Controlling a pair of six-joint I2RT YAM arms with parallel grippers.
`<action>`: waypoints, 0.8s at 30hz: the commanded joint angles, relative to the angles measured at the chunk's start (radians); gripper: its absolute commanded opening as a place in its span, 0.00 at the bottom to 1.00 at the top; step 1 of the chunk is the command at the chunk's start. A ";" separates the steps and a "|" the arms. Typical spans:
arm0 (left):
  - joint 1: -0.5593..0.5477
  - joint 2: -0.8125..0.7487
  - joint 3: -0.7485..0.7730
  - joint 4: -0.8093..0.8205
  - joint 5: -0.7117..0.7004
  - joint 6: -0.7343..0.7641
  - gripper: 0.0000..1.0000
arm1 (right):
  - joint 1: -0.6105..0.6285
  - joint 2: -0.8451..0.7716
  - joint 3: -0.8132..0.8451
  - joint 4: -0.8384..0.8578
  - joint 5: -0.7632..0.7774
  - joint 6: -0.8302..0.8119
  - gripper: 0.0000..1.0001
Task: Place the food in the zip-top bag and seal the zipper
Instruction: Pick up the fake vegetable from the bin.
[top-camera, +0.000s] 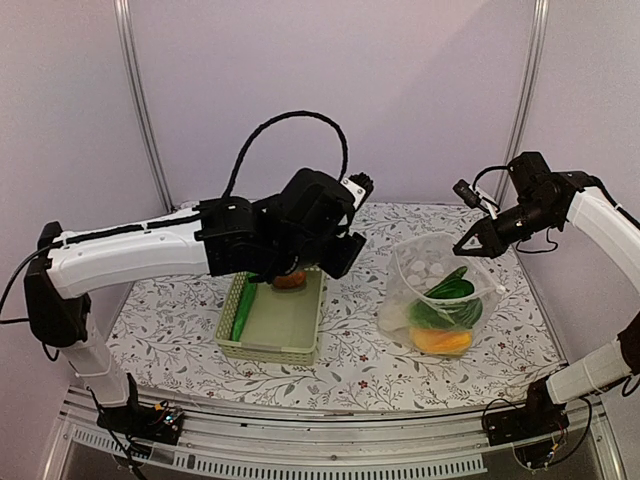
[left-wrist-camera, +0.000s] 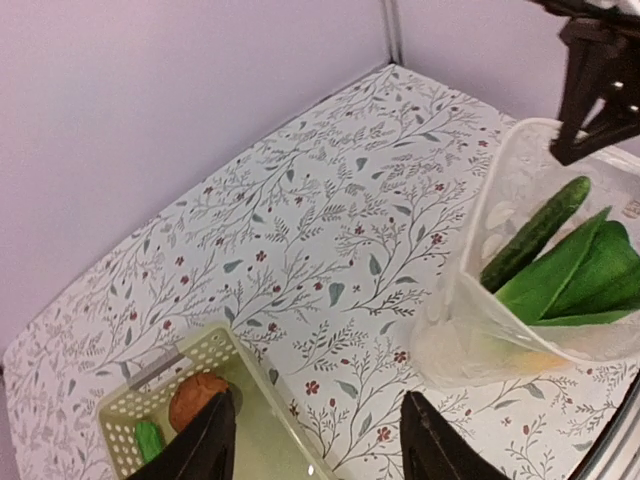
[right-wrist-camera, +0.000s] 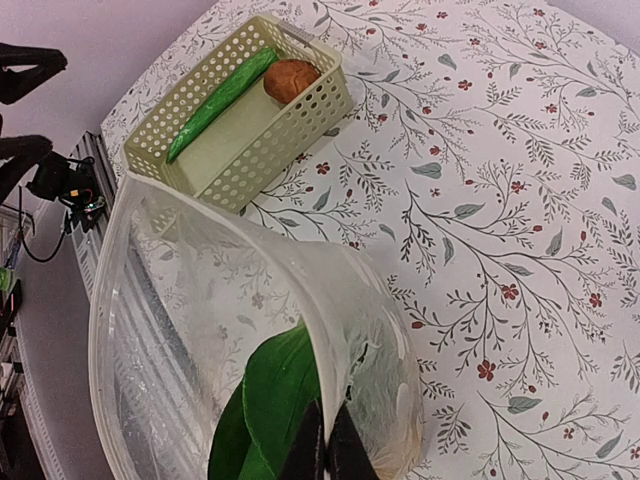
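The zip-top bag (top-camera: 420, 262) stands upright and open at the right. My right gripper (top-camera: 463, 247) is shut on its rim, fingertips pinching the plastic (right-wrist-camera: 328, 445). The zipper (right-wrist-camera: 300, 262) runs along that open rim. Inside lie a cucumber (left-wrist-camera: 535, 233), green leaves (left-wrist-camera: 580, 275) and an orange piece (top-camera: 441, 341). A reddish-brown food piece (left-wrist-camera: 195, 398) and a long green vegetable (right-wrist-camera: 220, 97) lie in the pale green basket (top-camera: 270, 345). My left gripper (left-wrist-camera: 320, 440) hangs open above the basket's far right corner, its fingers high above and to the right of the brown piece, with nothing between the fingers.
The floral tablecloth (top-camera: 350, 360) covers the table. Purple walls with metal posts (top-camera: 140, 100) close in the back and sides. The basket and the bag stand about a hand's width apart.
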 joint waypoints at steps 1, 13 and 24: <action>0.086 0.053 0.075 -0.361 -0.093 -0.346 0.55 | 0.003 -0.009 -0.010 0.005 0.001 -0.002 0.00; 0.243 0.088 -0.047 -0.473 -0.153 -0.582 0.56 | 0.003 -0.031 -0.031 0.010 0.001 -0.003 0.00; 0.375 0.197 -0.115 -0.419 -0.063 -0.560 0.54 | 0.003 -0.048 -0.039 0.009 -0.003 -0.004 0.00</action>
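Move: The long green vegetable lies in the bin about 25 cm to my left hand's left, 12 cm farther out and some 30 cm below. The potato is in the bin too, about 10 cm farther out than that vegetable and 11 cm to its right. The filled bag stands about 23 cm to my left hand's right, 10 cm ahead and 25 cm down. From my right hand the green vegetable is some 44 cm left, 8 cm ahead, 25 cm below. I swing my empty left hand away from the bag and over the bin, about 18 cm left and 15 cm down, reaching roughly 9 cm forward as well. On the way I turn it some 45 degrees counter-clockwise and tip the fingers further down, keeping them half open above the green vegetable and the potato, touching neither. My right hand keeps its pinch on the bag's rim. ##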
